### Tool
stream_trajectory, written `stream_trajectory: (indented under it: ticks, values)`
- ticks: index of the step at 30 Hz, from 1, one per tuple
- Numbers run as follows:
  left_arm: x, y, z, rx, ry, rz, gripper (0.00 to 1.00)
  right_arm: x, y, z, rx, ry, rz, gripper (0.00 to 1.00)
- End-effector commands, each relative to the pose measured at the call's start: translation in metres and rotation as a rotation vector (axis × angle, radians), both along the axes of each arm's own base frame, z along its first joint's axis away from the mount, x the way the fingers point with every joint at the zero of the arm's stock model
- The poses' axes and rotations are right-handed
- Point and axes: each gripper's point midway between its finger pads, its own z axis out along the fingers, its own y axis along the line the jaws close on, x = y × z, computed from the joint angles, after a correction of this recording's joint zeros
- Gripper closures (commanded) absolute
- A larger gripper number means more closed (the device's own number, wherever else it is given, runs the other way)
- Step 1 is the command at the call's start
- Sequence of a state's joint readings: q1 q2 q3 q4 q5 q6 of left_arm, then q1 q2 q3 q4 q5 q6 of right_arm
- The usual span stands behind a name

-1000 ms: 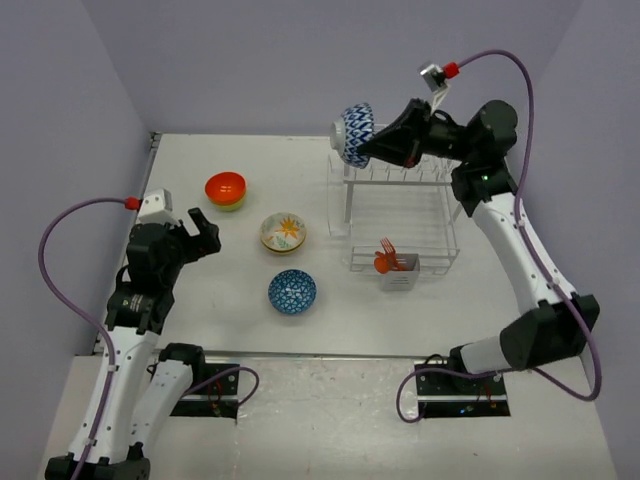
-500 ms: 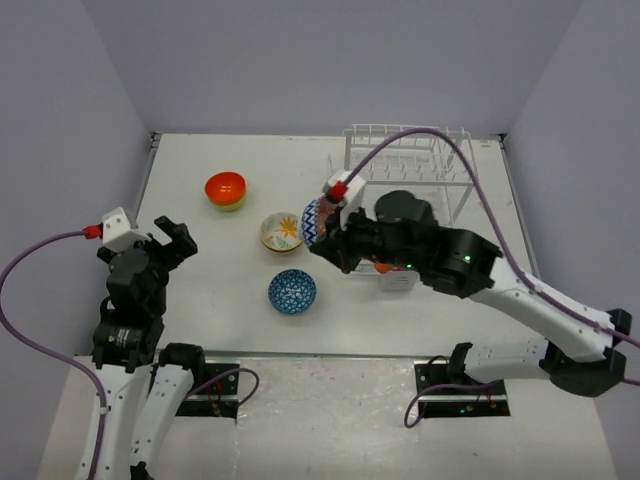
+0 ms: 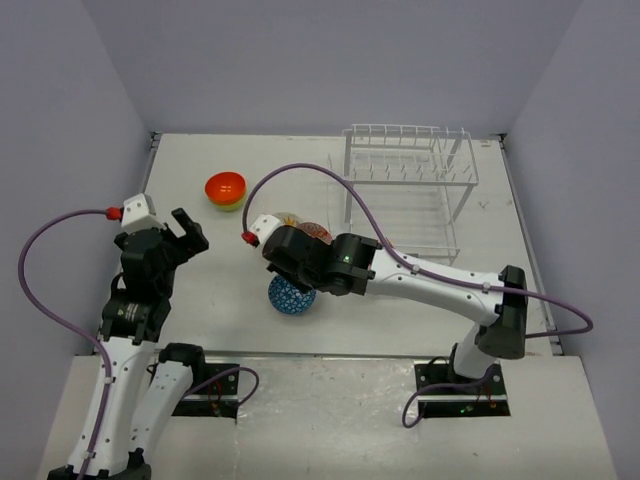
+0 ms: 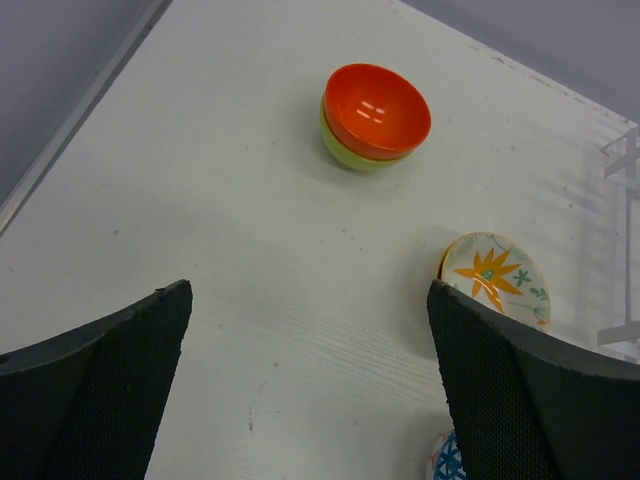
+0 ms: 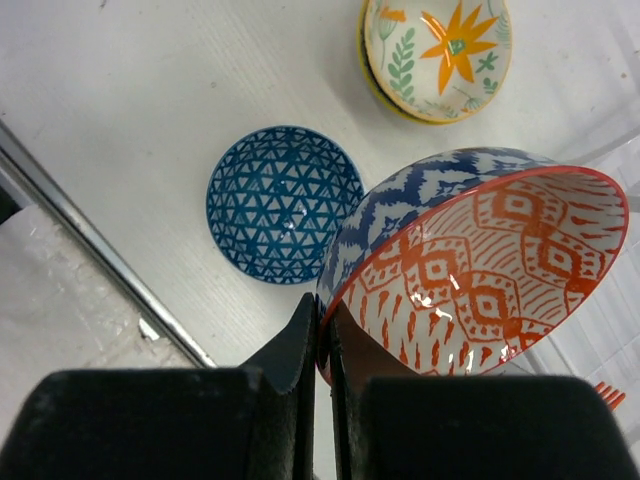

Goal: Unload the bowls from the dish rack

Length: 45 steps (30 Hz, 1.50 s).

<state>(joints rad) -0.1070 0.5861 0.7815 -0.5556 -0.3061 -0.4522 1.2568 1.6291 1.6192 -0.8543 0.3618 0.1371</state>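
Note:
My right gripper (image 5: 323, 312) is shut on the rim of a bowl (image 5: 480, 270) that is blue-white zigzag outside and red-orange patterned inside. It holds the bowl (image 3: 316, 232) tilted above the table, beside a blue triangle-patterned bowl (image 5: 283, 203). A flower-patterned bowl (image 5: 437, 55) sits farther back. An orange bowl (image 4: 377, 108) is nested in a lime-green bowl (image 4: 350, 155) at the far left. The white wire dish rack (image 3: 410, 190) stands at the back right with no bowls showing in it. At the left my left gripper (image 4: 310, 400) hangs open over bare table.
The table's near edge with its metal strip (image 5: 80, 250) runs close below the blue bowl. An orange utensil (image 5: 610, 395) shows by the rack's front. The right arm (image 3: 430, 280) stretches across the table's middle. Purple walls enclose the table on three sides.
My right arm has carried the zigzag bowl from the rack's top down and left to the table's middle, beside the blue bowl. The left arm has shifted slightly and stays open.

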Motion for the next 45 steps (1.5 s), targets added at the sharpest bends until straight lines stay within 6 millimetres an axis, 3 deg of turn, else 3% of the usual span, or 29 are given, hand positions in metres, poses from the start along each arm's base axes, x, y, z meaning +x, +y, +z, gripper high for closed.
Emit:
stream_trajectory:
  ticks: [1, 5, 9, 19, 27, 33, 45]
  values:
    - [0.002, -0.002, 0.016, 0.006, -0.063, -0.020, 0.00, 0.017, 0.003, 0.009, -0.068, -0.085, -0.028, 1.00]
    - [0.002, -0.001, 0.014, 0.010, -0.049, -0.013, 0.00, 0.020, 0.015, -0.020, -0.175, -0.072, 0.001, 1.00]
    - [0.001, 0.000, 0.016, 0.009, -0.054, -0.010, 0.00, 0.018, 0.027, -0.036, -0.212, -0.042, 0.028, 1.00]
    - [-0.002, 0.002, 0.019, 0.009, -0.064, 0.003, 0.00, -0.020, 0.047, -0.085, -0.331, 0.085, 0.128, 1.00]
    - [-0.006, 0.005, 0.024, 0.006, -0.083, 0.023, 0.00, -0.036, 0.040, -0.104, -0.425, 0.131, 0.157, 1.00]
    - [-0.007, 0.006, 0.024, 0.007, -0.086, 0.027, 0.00, -0.036, 0.037, -0.119, -0.478, 0.141, 0.170, 1.00]
    - [-0.008, 0.007, 0.027, 0.007, -0.097, 0.030, 0.00, -0.032, 0.048, -0.125, -0.489, 0.127, 0.201, 0.99]
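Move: The right hand holds the zigzag bowl by its rim and takes it to the blue bowl stack, whose middle is about 2 cm ahead, 5 cm to the left and 20 cm below. From that hand, the floral bowls stand some 18 cm ahead and 7 cm left, and the cutlery holder 7 cm ahead and 23 cm right, both similarly low. From the left hand, the blue stack is roughly 5 cm back, 22 cm right and 23 cm down. The right hand carries the zigzag bowl down some 14 cm onto the blue bowl stack, swinging a little forward and left at first and then drawing back about 5 cm, to slow almost to a stop with the bowl right over the stack. On the way the wrist rolls nearly 30 degrees so that the fingers, still shut on the rim, point more steeply down and the tilted bowl comes closer to level. ##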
